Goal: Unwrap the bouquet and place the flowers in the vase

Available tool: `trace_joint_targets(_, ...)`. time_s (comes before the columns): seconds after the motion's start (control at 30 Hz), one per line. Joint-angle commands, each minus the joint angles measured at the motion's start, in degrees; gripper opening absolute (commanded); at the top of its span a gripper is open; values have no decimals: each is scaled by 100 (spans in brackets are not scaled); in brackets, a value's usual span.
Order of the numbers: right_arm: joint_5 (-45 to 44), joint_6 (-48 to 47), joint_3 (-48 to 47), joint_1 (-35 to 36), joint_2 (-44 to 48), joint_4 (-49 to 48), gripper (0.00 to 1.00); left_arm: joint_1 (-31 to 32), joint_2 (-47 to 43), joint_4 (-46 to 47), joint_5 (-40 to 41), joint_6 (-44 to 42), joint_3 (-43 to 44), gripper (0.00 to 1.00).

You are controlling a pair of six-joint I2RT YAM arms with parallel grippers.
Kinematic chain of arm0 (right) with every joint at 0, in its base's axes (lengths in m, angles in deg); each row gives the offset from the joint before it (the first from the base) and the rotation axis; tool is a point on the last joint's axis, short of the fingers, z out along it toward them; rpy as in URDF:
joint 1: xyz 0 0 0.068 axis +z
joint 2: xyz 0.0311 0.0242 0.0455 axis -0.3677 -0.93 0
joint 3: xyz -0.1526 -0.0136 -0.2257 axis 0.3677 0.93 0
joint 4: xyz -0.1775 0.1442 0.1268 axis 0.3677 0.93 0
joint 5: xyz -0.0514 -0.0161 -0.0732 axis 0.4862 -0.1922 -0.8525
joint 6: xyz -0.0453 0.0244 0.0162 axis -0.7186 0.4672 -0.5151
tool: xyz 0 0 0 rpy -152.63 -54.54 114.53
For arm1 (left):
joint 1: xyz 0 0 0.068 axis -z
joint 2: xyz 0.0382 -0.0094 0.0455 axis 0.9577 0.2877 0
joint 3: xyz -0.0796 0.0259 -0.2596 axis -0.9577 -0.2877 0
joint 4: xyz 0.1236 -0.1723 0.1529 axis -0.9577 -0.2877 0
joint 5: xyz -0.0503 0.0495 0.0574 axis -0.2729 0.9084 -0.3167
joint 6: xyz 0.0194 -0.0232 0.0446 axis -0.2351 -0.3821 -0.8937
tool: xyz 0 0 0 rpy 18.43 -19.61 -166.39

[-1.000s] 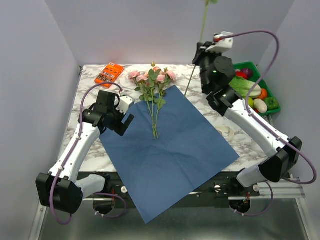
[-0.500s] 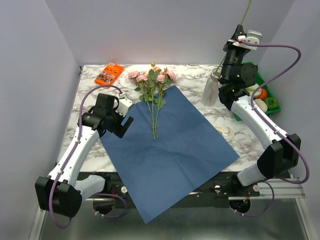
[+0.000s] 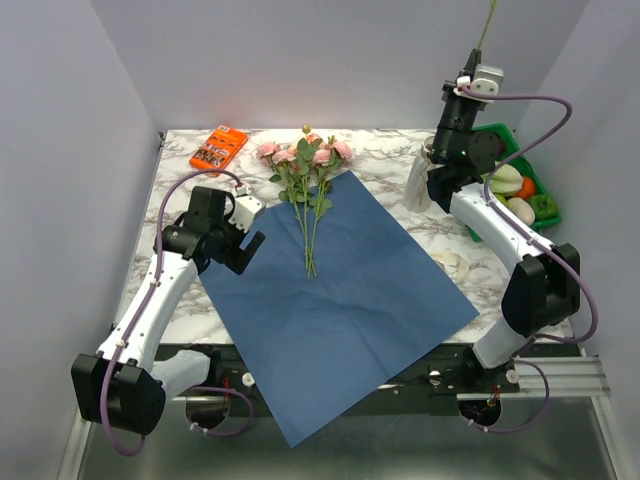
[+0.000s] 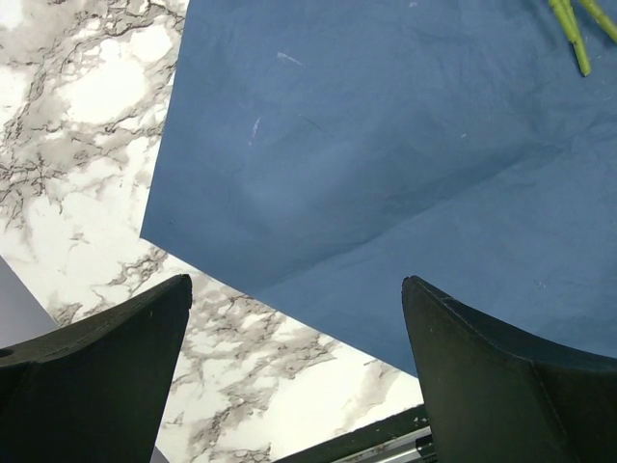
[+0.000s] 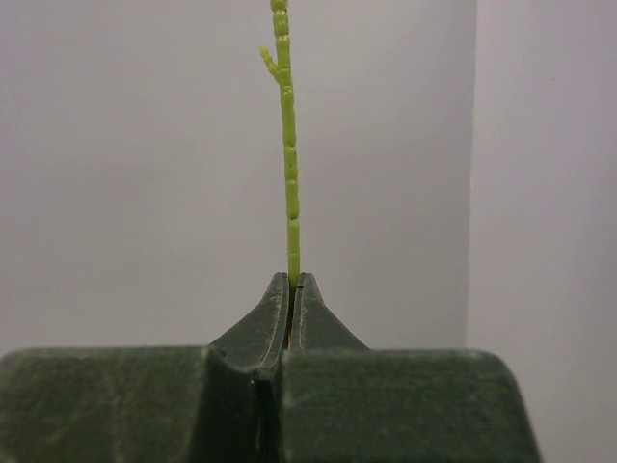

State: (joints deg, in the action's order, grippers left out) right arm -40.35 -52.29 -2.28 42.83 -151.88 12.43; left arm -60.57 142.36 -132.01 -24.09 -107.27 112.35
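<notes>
The bouquet is unwrapped: its blue paper (image 3: 340, 290) lies flat on the marble table (image 3: 180, 170). On the paper's far corner lie the flowers (image 3: 305, 175), pink roses on thin green stems. My right gripper (image 3: 475, 66) is raised high at the back right and points upward. It is shut on one green stem (image 5: 287, 145), whose bloom is out of view above. The whitish vase (image 3: 416, 190) stands just below it, partly behind the arm. My left gripper (image 3: 245, 245) hovers open over the paper's left edge (image 4: 193, 260) with nothing between its fingers.
A green tray (image 3: 548, 215) of toy vegetables sits at the right edge, close to the right arm. An orange pack (image 3: 218, 147) lies at the back left. A cream ribbon (image 3: 450, 262) lies by the paper's right edge. The paper overhangs the table's near edge.
The right arm has swung to the right with the stem, from beside the flowers to above the vase, which now shows. The left arm has barely moved.
</notes>
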Motion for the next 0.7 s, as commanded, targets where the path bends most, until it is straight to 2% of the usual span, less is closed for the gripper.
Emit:
trace_joint_targets(0.0, 66, -62, 49, -130, -162, -623, 1, -75, 58, 97, 21, -113, 106, 99)
trace_joint_targets(0.67, -4, 114, 1120, -218, -488, -1335, 1, -199, 384, 141, -76, -78, 281, 99)
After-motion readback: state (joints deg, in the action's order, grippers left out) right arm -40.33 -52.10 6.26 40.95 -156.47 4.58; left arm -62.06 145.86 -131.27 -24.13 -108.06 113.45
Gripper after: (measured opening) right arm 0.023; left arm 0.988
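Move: The right hand holds the white flower's stem high above the vase, whose middle is some 38 cm below, roughly 5 cm to its left and 4 cm nearer the base. The vegetable basket is about 18 cm right, 2 cm ahead and 46 cm down; the pink flowers lie some 32 cm left, about level ahead, 48 cm down. From the left hand the vase is about 41 cm right, 16 cm ahead, 4 cm lower. The right hand, still pinching the stem, sinks about 7.5 cm towards the vase's height, easing forward 3 cm. ##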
